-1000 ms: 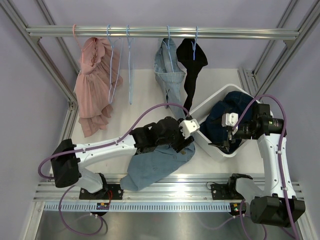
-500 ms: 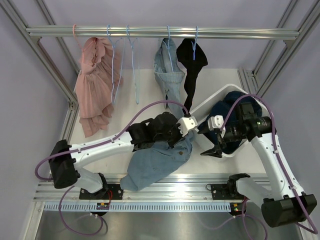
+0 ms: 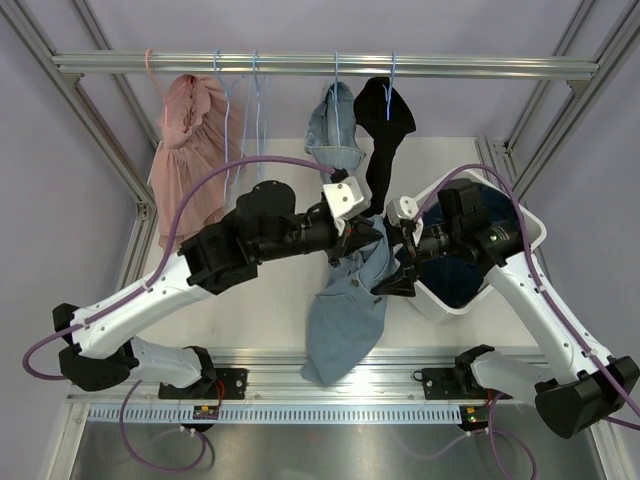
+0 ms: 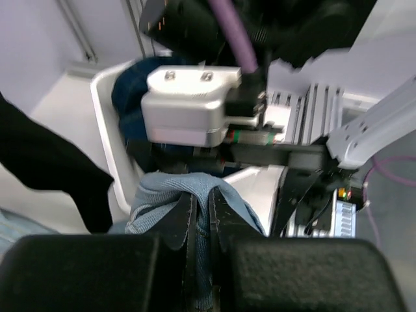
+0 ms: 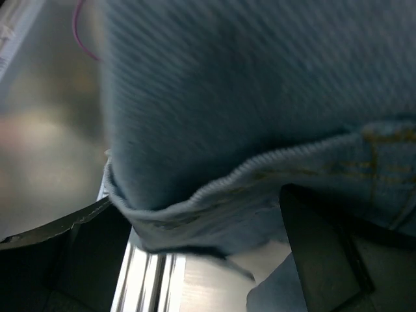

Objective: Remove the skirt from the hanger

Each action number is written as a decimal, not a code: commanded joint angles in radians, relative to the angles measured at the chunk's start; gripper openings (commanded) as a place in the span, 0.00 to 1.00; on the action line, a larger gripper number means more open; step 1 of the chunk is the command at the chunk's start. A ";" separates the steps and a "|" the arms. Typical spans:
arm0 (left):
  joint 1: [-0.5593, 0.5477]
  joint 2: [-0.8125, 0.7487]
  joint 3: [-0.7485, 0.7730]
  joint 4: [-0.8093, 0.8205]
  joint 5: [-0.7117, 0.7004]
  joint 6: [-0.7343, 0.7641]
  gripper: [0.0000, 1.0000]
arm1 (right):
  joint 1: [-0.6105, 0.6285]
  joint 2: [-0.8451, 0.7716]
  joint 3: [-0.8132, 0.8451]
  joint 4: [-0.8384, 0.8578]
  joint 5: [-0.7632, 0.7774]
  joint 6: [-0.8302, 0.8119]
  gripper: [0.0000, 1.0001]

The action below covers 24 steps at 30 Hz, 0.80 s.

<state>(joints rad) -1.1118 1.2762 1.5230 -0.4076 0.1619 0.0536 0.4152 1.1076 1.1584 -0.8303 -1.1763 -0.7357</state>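
A light-blue denim skirt (image 3: 345, 320) hangs in a long fold from my left gripper (image 3: 352, 238), which is raised above the table. In the left wrist view the jaws of that gripper (image 4: 200, 198) are shut on a fold of the skirt (image 4: 175, 188). More bunched denim (image 3: 335, 135) hangs from a blue hanger (image 3: 336, 75) on the rail; whether both are one garment I cannot tell. My right gripper (image 3: 390, 268) is open beside the hanging fold. In the right wrist view the hem (image 5: 227, 97) lies between its spread fingers (image 5: 325, 260).
A white basket (image 3: 530, 222) holding dark blue clothes (image 3: 470, 270) stands at the right. On the rail (image 3: 300, 66) hang a black garment (image 3: 385, 120), a pink garment (image 3: 185, 150) and bare blue hangers (image 3: 225, 120). Frame posts flank both sides.
My left gripper shut on the denim and lifted it off the table, up and toward the rail. My right gripper came left from above the basket's rim to the hanging fold.
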 commanded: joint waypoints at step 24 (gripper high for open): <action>-0.006 0.103 0.401 0.181 -0.120 -0.049 0.07 | -0.450 -0.058 0.503 0.160 -0.164 0.496 0.00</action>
<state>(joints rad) -1.1183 1.3983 1.8874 -0.2832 0.1333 0.0082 0.1024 1.0546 1.5520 -0.6537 -1.2819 -0.2897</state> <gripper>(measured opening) 0.059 0.066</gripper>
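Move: The left gripper already pinches the denim skirt, its loose waistband edge hanging about 9 cm below, 2 cm right and 2 cm back. That edge lies some 3 cm left of the open right gripper, straight in line and about level with it. From the right gripper the white basket is about 21 cm right, 12 cm ahead and 8 cm lower; the black garment hangs some 22 cm ahead of the left gripper, 4 cm right, about level. Close the right gripper on the skirt's waistband edge while raising both hands together, then swing it about 7 cm right and slightly forward, turning the wrist some 15 degrees clockwise, for a rise of 17 cm in all. Keep the left pinch and lift it about 15 cm, tilting its fingers up some 20 degrees. ##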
